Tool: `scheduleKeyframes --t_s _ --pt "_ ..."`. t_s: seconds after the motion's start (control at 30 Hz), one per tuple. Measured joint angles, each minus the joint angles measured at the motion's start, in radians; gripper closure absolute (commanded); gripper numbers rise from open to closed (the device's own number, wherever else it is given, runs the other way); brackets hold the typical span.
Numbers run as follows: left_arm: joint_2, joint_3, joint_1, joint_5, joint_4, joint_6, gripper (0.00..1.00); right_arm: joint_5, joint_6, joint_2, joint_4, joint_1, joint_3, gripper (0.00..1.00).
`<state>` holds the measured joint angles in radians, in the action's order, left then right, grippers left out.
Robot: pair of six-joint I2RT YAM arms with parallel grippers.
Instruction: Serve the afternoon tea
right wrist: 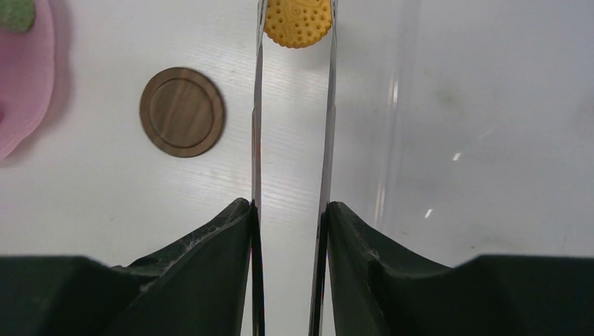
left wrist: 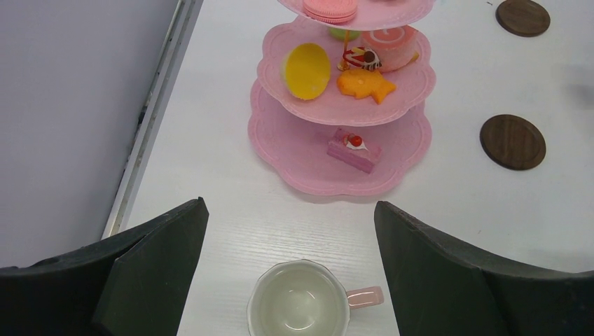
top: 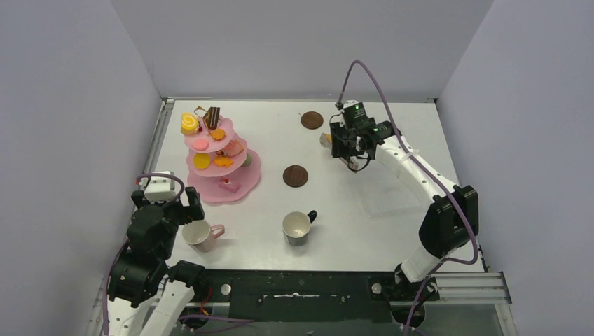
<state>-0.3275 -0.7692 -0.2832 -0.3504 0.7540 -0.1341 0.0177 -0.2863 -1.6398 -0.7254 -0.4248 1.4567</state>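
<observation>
The pink three-tier stand (top: pixel 242 183) at the left carries several toy pastries, among them a pink cake slice (left wrist: pixel 355 150) on the bottom tier (left wrist: pixel 280 140). My left gripper (left wrist: pixel 291 206) hangs open over the pink mug (left wrist: pixel 300 301), its fingers well apart on either side. The black mug (top: pixel 298 227) stands near the front centre. Two brown coasters (top: pixel 295 176) (top: pixel 312 120) lie bare. My right gripper (right wrist: pixel 289 208) is shut on the long metal tongs (right wrist: pixel 256 140), whose tips pinch a round yellow biscuit (right wrist: pixel 298 22) above the table.
A clear plastic tray (right wrist: pixel 490 140) lies under and to the right of the tongs. The nearer coaster (right wrist: pixel 182 111) sits left of the tongs, with the stand's edge (right wrist: pixel 28 84) beyond it. Grey walls close in the table on three sides.
</observation>
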Motion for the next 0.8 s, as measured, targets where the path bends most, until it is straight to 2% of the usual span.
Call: scheduleKeyframes --t_s 0.47,0.8 --pt "0.010 0.000 0.004 -0.009 0.001 0.000 0.12 0.051 -0.086 -0.054 0.064 -0.340 0.043 0.61" --pt "0.014 0.000 0.004 -0.012 0.001 0.000 0.12 0.084 -0.106 -0.182 0.090 -0.416 0.106 0.60"
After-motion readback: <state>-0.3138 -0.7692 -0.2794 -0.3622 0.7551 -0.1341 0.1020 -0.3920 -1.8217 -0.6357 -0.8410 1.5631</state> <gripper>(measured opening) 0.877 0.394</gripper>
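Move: My right hand grips the tongs with the orange biscuit in their tips. The bottom pink plate lies about 38 cm to its left, 3 cm back and some 15 cm lower. The brown coaster is roughly 14 cm left and 2 cm back, the grey mug 13 cm left and 21 cm back. On the plate, the pink cake slice sits 37 cm left, 5 cm back. From my left hand the plate is about 16 cm ahead, 9 cm right, well below. I keep the tongs pinched on the biscuit and sweep my right hand quickly left, about 18 cm, drawing it back some 9 cm as well, past the near side of the brown coaster towards the bottom pink plate. The wrist turns about 20 degrees counter-clockwise on the way; the travel stays nearly level at first, then slows and sinks a little at the end. ##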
